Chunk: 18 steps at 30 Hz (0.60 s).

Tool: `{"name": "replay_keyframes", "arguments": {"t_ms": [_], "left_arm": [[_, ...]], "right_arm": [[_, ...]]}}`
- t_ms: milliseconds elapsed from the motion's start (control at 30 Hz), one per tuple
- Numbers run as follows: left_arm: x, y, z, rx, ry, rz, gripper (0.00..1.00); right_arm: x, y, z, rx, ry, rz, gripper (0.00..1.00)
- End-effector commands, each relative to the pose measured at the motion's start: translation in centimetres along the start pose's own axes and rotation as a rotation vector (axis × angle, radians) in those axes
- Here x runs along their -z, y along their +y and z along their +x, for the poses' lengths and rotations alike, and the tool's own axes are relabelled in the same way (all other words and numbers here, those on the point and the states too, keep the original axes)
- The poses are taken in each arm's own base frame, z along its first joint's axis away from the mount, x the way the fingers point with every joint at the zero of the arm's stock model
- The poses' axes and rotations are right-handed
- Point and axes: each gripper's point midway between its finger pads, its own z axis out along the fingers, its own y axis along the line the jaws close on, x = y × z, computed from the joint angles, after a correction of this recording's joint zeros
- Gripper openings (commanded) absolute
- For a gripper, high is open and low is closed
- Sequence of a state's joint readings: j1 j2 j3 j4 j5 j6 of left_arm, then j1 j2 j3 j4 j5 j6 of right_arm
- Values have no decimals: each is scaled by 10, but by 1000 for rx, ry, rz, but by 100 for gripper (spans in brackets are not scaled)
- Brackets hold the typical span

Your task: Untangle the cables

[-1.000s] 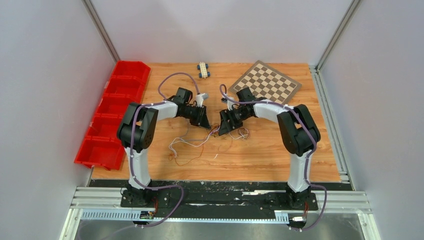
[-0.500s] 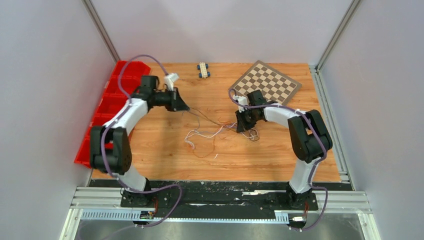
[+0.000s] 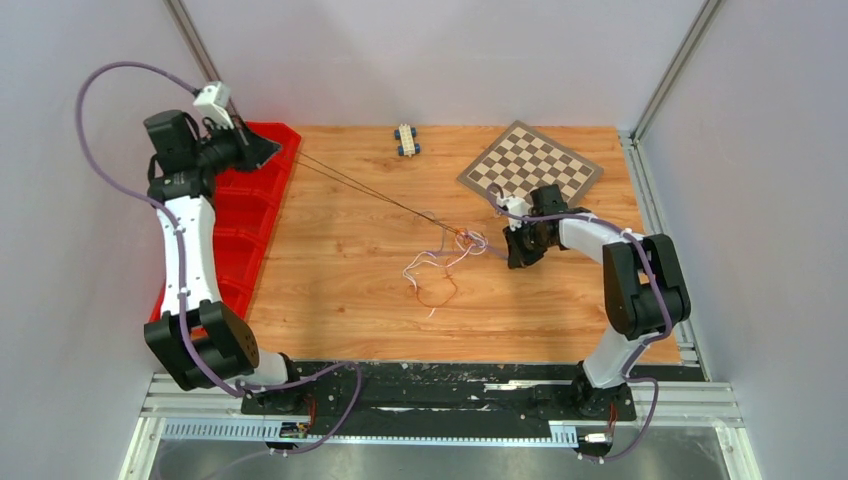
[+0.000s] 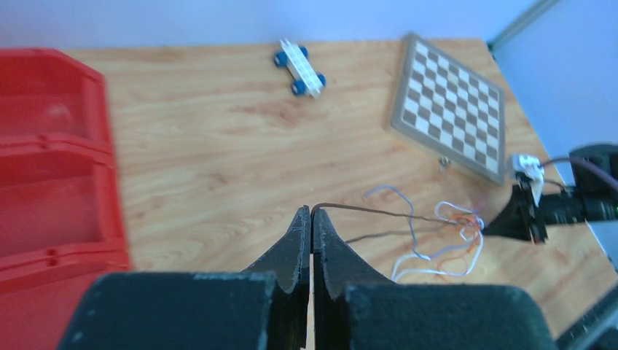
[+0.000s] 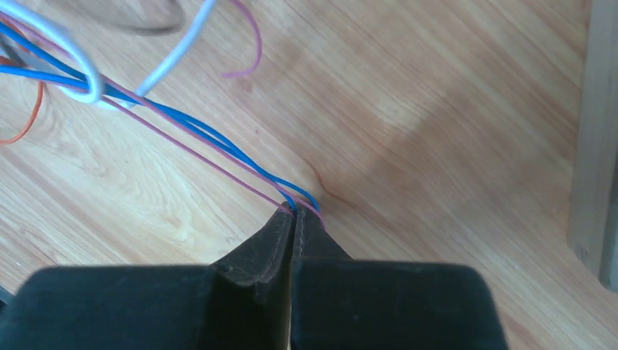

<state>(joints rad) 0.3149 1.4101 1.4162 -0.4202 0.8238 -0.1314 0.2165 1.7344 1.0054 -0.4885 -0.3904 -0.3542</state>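
Note:
The cables [image 3: 452,252] lie as a small knot of thin white, orange and purple wires on the wooden table, right of centre. My left gripper [image 3: 275,152] is high at the far left over the red bins, shut on a thin brown wire [image 4: 379,212] that runs taut down to the knot [image 4: 459,219]. My right gripper [image 3: 510,255] is low on the table just right of the knot, shut on blue and purple wires [image 5: 218,149] that lead left into the tangle. Loose white [image 3: 420,265] and orange loops [image 3: 437,295] trail left of and below the knot.
Red bins [image 3: 225,230] line the left edge of the table. A chessboard [image 3: 530,165] lies at the back right, close behind my right arm. A small white and blue toy car [image 3: 405,139] sits at the back centre. Grey walls enclose the table.
My left gripper has pulled far back and left with the brown wire, drawing it taut. My right gripper moved right with its wires. The knot shifted right and the loops shrank.

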Motion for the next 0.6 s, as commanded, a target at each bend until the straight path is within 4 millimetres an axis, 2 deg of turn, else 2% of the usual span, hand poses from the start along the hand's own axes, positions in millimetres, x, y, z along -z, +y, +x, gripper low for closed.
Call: {"name": "replay_keyframes", "arguments": {"t_ms": [0, 133, 233, 367, 467, 500, 567], "left_arm": [[44, 3, -99, -158, -259, -120, 0], [69, 7, -146, -201, -379, -196, 0], [92, 18, -180, -203, -464, -266, 0], [108, 14, -208, -246, -532, -283, 0], [105, -1, -209, -269, -517, -202, 0], [99, -12, -201, -273, -481, -126, 0], [83, -31, -178, -247, -401, 1, 0]], "right_arm": [[13, -21, 32, 12, 91, 70, 0], [21, -40, 45, 8, 108, 103, 0], [29, -60, 58, -3, 121, 138, 0], [39, -86, 75, -43, 135, 182, 0], [45, -92, 76, -55, 122, 186, 0], [46, -88, 73, -53, 106, 162, 0], [51, -66, 49, -40, 12, 44, 0]]}}
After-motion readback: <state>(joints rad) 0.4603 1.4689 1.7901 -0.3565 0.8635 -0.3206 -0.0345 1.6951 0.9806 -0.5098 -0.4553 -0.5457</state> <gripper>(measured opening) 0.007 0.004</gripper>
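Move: The tangle's knot lies about 40 cm to the left gripper's right, roughly level with it fore-and-aft and some 31 cm below. From that gripper the red bins are about 15 cm to the left and 27 cm down, the toy car some 27 cm ahead, 26 cm right and 31 cm down. From the right gripper, low over the table, the knot is about 11 cm left and 6 cm ahead; the chessboard's middle is 25 cm ahead, 6 cm right. Both closed grippers keep their pinch on cables from the knot, the left on brown strands, the right on blue and purple ones, and pull apart. The left climbs about 14 cm, drifting 5 cm left while its fingertips tip up some 15 degrees; the right drags about 8 cm right, low over the table, bowing slightly forward and ending a little farther out. ##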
